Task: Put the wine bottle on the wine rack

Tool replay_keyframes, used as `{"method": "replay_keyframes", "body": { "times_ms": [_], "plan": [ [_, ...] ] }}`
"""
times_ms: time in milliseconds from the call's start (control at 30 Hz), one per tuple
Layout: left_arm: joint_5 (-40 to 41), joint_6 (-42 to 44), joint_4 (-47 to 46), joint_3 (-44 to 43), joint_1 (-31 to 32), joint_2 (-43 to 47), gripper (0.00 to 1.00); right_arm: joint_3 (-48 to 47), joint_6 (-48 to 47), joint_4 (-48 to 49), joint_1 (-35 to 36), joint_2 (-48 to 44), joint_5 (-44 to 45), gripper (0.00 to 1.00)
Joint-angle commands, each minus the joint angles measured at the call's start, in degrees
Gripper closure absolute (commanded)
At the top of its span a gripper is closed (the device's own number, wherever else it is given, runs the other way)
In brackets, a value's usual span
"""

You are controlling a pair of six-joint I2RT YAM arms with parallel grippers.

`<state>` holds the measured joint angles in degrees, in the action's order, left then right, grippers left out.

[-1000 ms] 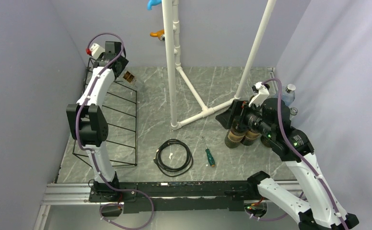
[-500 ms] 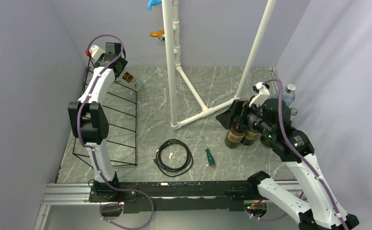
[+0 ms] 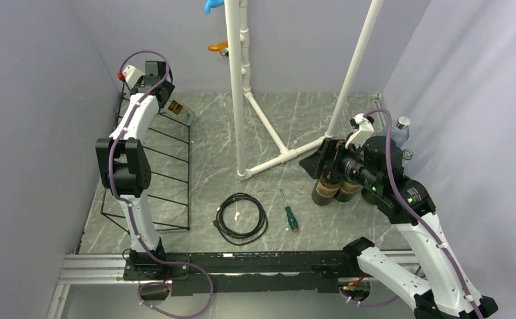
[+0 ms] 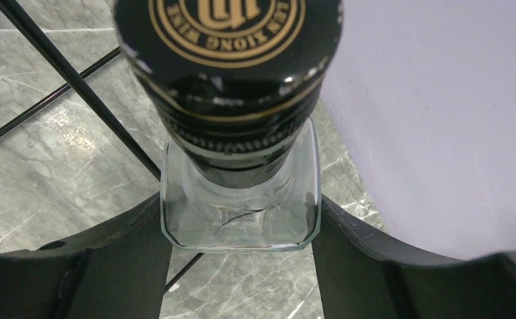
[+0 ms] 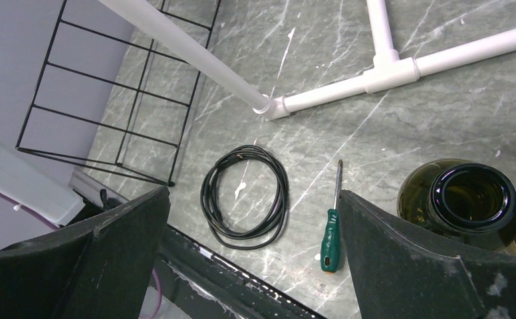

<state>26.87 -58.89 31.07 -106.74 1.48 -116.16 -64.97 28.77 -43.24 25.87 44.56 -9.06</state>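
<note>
The wine bottle [image 3: 177, 107] is clear square glass with a black cap printed in gold [image 4: 229, 73]. My left gripper [image 3: 167, 100] is shut on it, one finger [image 4: 129, 252] against each side of the glass body, and holds it tilted over the far top end of the wine rack. The wine rack [image 3: 169, 159] is a black wire frame along the left wall; its bars [image 4: 76, 80] run just behind the bottle. My right gripper [image 3: 318, 163] is open and empty, hovering at the right above the table [image 5: 252, 219].
Two dark green bottles [image 3: 328, 189] stand under my right wrist, one open mouth in the right wrist view [image 5: 471, 199]. A clear plastic bottle [image 3: 401, 129] stands by the right wall. White pipe frame [image 3: 242, 100], coiled black cable [image 3: 242, 216] and green screwdriver [image 3: 290, 216] are mid-table.
My left arm has shifted slightly left and back with the wine bottle in its grip. The right arm has not moved.
</note>
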Motion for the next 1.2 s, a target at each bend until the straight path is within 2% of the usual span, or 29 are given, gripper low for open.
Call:
{"method": "replay_keyframes", "body": {
  "times_ms": [0,133,267,367,500,700,933,1167],
  "plan": [
    [1.61,-2.44,-7.02,-1.51,-0.48,1.71,0.93,-0.94,0.38,2.80,0.06,-0.17,-0.13,0.00],
    [-0.80,-3.09,-6.33,-1.62,-1.28,0.74,0.87,-0.72,0.71,2.81,0.02,-0.34,-0.21,0.00],
    [-0.61,-3.37,-5.19,-1.38,-1.30,0.43,0.76,-0.59,0.93,2.98,0.06,-0.54,-0.26,0.00],
    [-0.85,-3.57,-4.10,-1.22,-1.30,0.24,0.64,-1.20,0.78,2.77,0.06,-0.33,-0.49,0.00],
    [-3.35,-4.04,-4.43,-0.20,-3.19,0.11,0.54,-1.75,0.75,2.44,0.06,0.03,-0.70,0.00],
    [-5.09,-2.63,-3.19,-1.49,-3.68,-0.43,0.33,-1.61,1.50,2.99,0.06,-0.26,-1.13,0.00],
    [-6.16,-0.63,-0.85,-3.27,-4.18,-0.37,0.02,-2.88,1.13,2.06,0.06,-0.09,-0.71,0.00],
    [-7.74,0.74,0.97,-2.59,-4.45,2.24,0.00,-3.10,0.93,2.00,0.05,-0.43,-0.52,0.00]
  ]
}}
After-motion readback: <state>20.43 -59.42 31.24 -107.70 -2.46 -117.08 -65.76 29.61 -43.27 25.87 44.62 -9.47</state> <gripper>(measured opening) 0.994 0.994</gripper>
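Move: The left gripper already holds the wine bottle, its base slanting down to the right, at the rack's far end. The end slot it is going into lies about 2 cm left of that hand, 1 cm back and some 8 cm below. The slot's near rung is roughly 6 cm back, 1 cm right and 10 cm below; the rack's far right corner is about 3 cm back, 10 cm right and 16 cm below. From the idle right hand the slot lies some 34 cm ahead, 50 cm left and 20 cm down. Bring the left gripper, still gripping the bottle, about 2 cm left and 1 cm down into the end slot of the wine rack, rolling it some 5 degrees so its left side dips. Then spread the fingers wide to let go of the bottle, easing the hand up about half a centimetre as they open. ##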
